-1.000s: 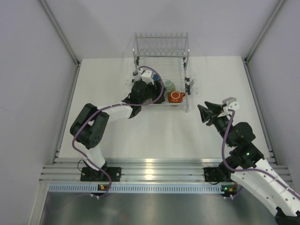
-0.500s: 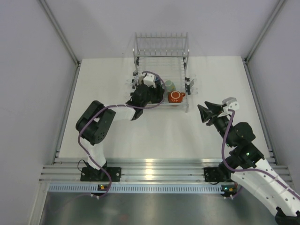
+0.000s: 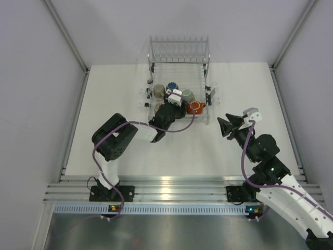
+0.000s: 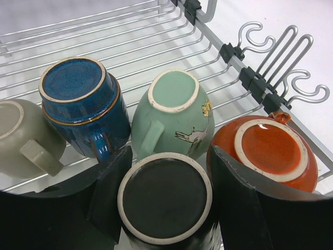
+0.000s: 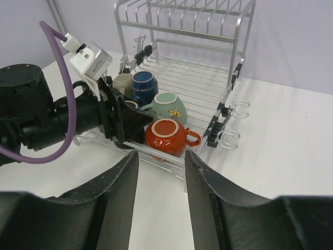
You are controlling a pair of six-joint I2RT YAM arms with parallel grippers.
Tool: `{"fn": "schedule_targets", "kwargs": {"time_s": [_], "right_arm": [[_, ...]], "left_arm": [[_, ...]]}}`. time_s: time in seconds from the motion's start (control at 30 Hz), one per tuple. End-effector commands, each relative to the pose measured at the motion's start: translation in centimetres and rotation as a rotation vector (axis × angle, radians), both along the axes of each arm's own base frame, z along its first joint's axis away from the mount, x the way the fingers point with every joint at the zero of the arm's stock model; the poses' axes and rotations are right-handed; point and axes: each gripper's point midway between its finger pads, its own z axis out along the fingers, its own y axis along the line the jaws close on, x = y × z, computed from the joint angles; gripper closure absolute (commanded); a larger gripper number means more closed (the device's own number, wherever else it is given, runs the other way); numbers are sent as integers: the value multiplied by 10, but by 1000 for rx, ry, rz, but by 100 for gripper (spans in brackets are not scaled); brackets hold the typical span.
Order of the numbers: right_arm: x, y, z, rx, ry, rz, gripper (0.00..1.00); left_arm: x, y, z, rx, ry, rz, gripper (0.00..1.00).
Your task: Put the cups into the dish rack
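Inside the wire dish rack [image 3: 179,54] five cups stand upside down: beige [image 4: 21,138], dark blue [image 4: 78,99], mint-green [image 4: 174,112], orange-brown [image 4: 268,151] and another pale one at the front left. My left gripper [image 4: 169,172] is shut on a black cup [image 4: 166,198], bottom up, at the rack's near edge between the blue and orange ones. In the top view the left gripper [image 3: 174,104] hides that black cup. Off to the right of the rack, my right gripper [image 5: 161,159] hangs open and empty over the table, facing the orange cup [image 5: 166,136].
Upright tines [image 5: 182,21] line the rack's far end. Wire hooks [image 5: 231,138] stick out from its right side, close to the orange cup. The rack's low near rail [image 5: 156,156] lies just ahead of the right fingers. Bare white table [image 3: 130,156] surrounds the rack.
The left gripper has turned almost in place at the rack's near side with the black cup, uncovering the beige and blue cups. The right arm has shifted slightly.
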Motion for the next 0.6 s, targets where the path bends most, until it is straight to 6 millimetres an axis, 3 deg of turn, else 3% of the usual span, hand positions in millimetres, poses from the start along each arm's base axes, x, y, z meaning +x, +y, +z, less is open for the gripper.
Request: {"fn": "schedule_targets", "kwargs": {"time_s": [0.0,0.1,0.17,0.2,0.33,0.4,0.5,0.57], "right_arm": [[1,5,9,18,-28,14,58],[1,6,7,15,-23,17,58],[1,6,7,15,-23,17,58],[1,7,7,14,-22,19,58],[1,8,6,11,-20,23,58],[2,8,5,12,-18,23,58],[2,8,5,10,-15,25,58],[2,8,4,9,-16,25,57]], "left_arm": [[-3,6,6,3,-75,67,100],[-4,12,3,0,-76,99,98],[-4,16,4,-2,-75,124,89],[-5,16,4,-2,-75,127,75],[-6,20,7,-11,-75,149,44],[-7,19,11,-19,-80,148,16],[-8,18,13,-19,-86,141,13],[-8,17,15,-19,-89,141,6]]}}
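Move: The left hand already has the brown cup upside down between its fingers, at the hand point and about 1 cm below it, in the rack's front row. From that hand the orange cup lies about 9 cm right and level in reach, the green cup 7 cm ahead and 5 cm right, the blue mug 11 cm ahead and 3 cm left, all roughly a centimetre lower. From the right hand, the brown cup is some 19 cm ahead, 17 cm left and 15 cm below. Still gripping the upturned brown cup low in the rack, the left hand eases about 1.5 cm left, away from the orange cup, with a slight draw back at the start, while the wrist turns some 5 to 10 degrees counter-clockwise and the height hardly changes. Then, all but at a standstill, it opens its fingers clear of the cup's sides and lets go, staying around the cup with one finger either side. ##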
